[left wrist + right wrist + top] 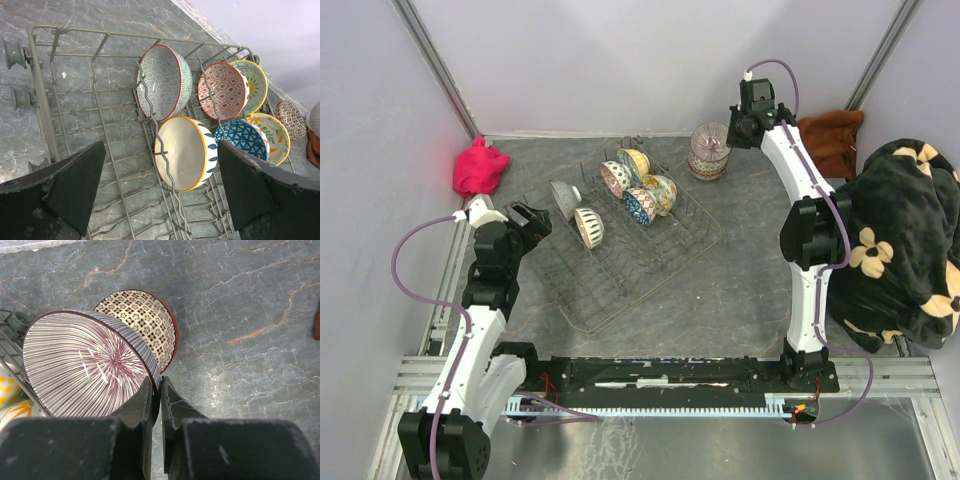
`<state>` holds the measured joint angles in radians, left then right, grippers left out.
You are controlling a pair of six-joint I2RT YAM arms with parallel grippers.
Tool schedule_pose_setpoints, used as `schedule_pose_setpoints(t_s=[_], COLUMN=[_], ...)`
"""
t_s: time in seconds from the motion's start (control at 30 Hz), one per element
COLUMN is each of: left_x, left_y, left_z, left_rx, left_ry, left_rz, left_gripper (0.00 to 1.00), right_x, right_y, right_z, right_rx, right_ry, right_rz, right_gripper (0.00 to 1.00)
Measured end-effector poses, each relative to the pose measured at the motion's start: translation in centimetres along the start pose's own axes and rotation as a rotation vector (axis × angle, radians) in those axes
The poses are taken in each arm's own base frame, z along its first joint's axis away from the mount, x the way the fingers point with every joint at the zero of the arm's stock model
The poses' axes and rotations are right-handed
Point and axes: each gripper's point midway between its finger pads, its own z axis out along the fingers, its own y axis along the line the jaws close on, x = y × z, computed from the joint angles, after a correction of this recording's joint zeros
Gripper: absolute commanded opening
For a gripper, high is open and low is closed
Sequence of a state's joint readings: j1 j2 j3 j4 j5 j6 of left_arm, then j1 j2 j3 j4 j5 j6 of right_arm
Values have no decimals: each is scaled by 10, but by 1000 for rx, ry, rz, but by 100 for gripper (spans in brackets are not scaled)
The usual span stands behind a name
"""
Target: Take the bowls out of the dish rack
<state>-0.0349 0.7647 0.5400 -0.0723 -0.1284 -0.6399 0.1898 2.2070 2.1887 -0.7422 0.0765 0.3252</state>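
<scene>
The dark wire dish rack (620, 255) lies mid-table and holds several bowls on edge: a grey patterned one (565, 197), a white one with a yellow rim (588, 227), and red (615, 178), yellow (634, 162), blue (640, 206) and floral (660, 192) ones. My left gripper (532, 224) hangs open at the rack's left end, its jaws wide apart over the wires in front of the white bowl (185, 152). At the back, my right gripper (160, 382) is shut on the rim of a purple striped bowl (85, 365), tilted over a brown-patterned bowl (145, 322) on the table.
A pink cloth (480, 168) lies at the back left corner. At the back right lies a brown cloth (830, 140), and a black flowered blanket (900, 240) is heaped along the right side. Pale walls close in the back and sides.
</scene>
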Motion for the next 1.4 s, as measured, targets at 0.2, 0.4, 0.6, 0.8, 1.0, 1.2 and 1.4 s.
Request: schedule_pose_setpoints(t_s=[0.2,0.4,0.6,0.8,1.0,1.2,1.4], left_x=[0,1,3,3,4,3,1], left_y=[0,1,2,2,3,2,0], left_z=[0,1,2,3,3,4,5], left_rx=[0,-3,-8,-9,-11,-8,-1], left_ry=[1,4,10,12,15,9,1], left_rz=[0,1,2,2,2,2,0], left_gripper=[99,99,99,99,99,99,99], right_x=[4,3,10,15,17,23,30], right_y=[-4,-2,-2,-6,-9,-13,-16], right_z=[16,29,44,54,59,67,72], right_rx=[-11,-14,-5,15,34,53,68], right_ry=[22,23,38,46,49,62,78], right_rz=[56,81,99,104,103,100,95], right_gripper=[1,1,1,1,1,1,8])
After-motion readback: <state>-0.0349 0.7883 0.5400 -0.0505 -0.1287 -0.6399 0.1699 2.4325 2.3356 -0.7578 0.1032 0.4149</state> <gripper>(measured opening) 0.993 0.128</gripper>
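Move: My right hand holds the striped bowl by its rim. The bowl stack it is bound for stands about 3 cm ahead, 5 cm to the left and some 13 cm below. In the rack, the orange-floral bowl is roughly 6 cm back and 19 cm left of this hand, and the yellow bowl about 2 cm ahead and 26 cm left, both some 11 cm lower. From my idle left hand the stack lies about 28 cm ahead, 42 cm right and 15 cm below. I lower the striped bowl with my right hand about 7 cm towards the open mouth of the two-bowl stack, easing some 3 cm forward early on and then sinking almost straight down. The fingers keep their pinch on the rim, and the wrist turns only about 5 degrees clockwise as the tips dip slightly. ##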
